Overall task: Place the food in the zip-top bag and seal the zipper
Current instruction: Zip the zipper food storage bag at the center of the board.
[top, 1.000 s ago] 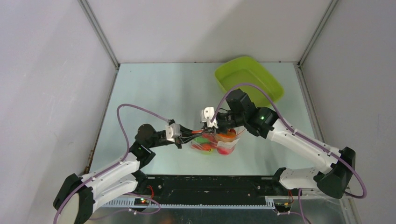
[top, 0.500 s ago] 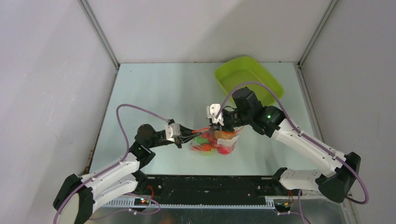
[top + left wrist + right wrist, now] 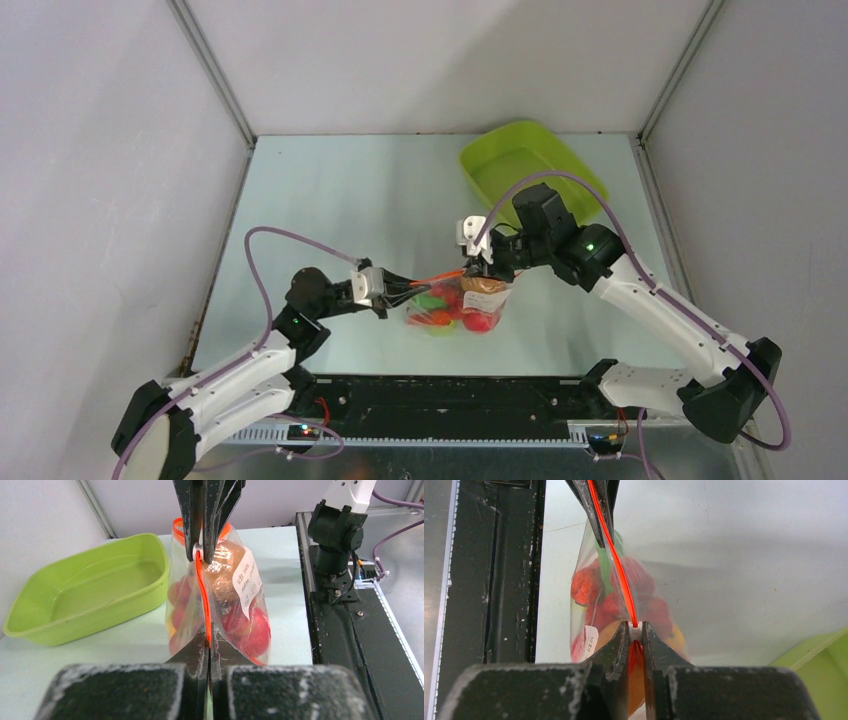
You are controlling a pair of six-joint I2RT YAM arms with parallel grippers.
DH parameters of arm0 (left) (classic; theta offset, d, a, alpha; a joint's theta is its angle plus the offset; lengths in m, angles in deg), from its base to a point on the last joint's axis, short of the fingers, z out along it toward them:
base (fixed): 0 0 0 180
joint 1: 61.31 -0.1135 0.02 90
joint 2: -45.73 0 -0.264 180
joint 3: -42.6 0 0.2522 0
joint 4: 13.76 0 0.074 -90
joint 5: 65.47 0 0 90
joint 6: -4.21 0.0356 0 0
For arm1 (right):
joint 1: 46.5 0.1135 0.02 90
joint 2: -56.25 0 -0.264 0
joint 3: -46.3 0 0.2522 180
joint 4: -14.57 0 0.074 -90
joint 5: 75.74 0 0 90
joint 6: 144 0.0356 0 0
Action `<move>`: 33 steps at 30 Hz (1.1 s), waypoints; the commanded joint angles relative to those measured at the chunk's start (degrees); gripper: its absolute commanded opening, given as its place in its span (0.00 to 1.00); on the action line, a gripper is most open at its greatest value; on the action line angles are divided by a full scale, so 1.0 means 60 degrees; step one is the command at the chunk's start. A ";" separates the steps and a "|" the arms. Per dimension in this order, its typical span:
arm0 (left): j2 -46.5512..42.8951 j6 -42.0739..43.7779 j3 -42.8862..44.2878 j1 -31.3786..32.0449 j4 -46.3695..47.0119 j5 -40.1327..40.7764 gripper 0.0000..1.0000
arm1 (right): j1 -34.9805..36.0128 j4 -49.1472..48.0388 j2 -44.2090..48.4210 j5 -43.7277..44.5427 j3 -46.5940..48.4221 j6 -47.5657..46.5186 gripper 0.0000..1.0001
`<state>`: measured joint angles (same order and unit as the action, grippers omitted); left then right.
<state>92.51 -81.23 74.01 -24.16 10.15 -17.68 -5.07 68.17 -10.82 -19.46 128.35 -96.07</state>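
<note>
The clear zip-top bag [image 3: 455,305] hangs just above the table between my two grippers, with the food [image 3: 247,630] inside: red, orange and green pieces. Its orange-red zipper [image 3: 201,595] is stretched taut from one gripper to the other. My left gripper [image 3: 207,642] is shut on the zipper's near end at the bag's corner. At the far end my right gripper [image 3: 635,626] is shut on the white slider [image 3: 635,631]. In the top view the left gripper [image 3: 408,290] is at the bag's left and the right gripper [image 3: 488,268] at its upper right.
A lime-green tray [image 3: 590,195] stands at the table's back right, just behind the right arm. The black base rail [image 3: 450,395] runs along the near edge. Grey walls close in the table's left, right and back sides.
My right gripper has slid right and back along the zipper with the slider. The strip between the grippers is longer and tauter. The left gripper has kept its hold, barely moving.
</note>
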 commanded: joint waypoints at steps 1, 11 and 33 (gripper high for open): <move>-0.0372 0.0466 0.0041 -0.0022 -0.0129 -0.0035 0.00 | -0.0456 0.0542 0.0468 0.0771 0.0309 -0.0064 0.02; -0.0520 0.0758 0.0001 -0.0024 -0.0460 0.0130 0.00 | -0.0649 0.0919 0.0586 0.1267 0.0313 0.0175 0.00; 0.0024 -0.0270 0.1517 0.0128 -0.0426 -0.0434 1.00 | 0.2896 0.0406 -0.0492 0.3090 0.1974 0.0776 0.00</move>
<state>91.38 -81.89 79.17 -23.92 8.20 -19.02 9.51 70.99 -12.17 -3.02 136.81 -89.71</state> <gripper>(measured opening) 0.995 0.133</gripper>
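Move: The right hand already pinches the slider of the zip-top bag, and the zipper's still-open right end lies about 9 cm to its right, roughly level ahead and 2 cm lower. The food-filled bag hangs some 8 cm below and 4 cm back, about 1 cm to its left; the empty green basket stands around 28 cm ahead, 17 cm right and 18 cm lower. From the left hand, which pinches the zipper strip, the slider is some 10 cm right, 3 cm ahead and 1 cm higher. Still pinching the slider, the right hand pulls another 1.5 cm or so to the right against the left hand's hold on the strip and slows, while the left fingers stay shut and almost still. The left fingers then spring wide open, let go of the strip and rise about 4 cm, as the right hand, its grip kept, turns back leftward some 4.5 cm, also lifting nearly 4 cm and drawing back towards the robot about 3 cm. ##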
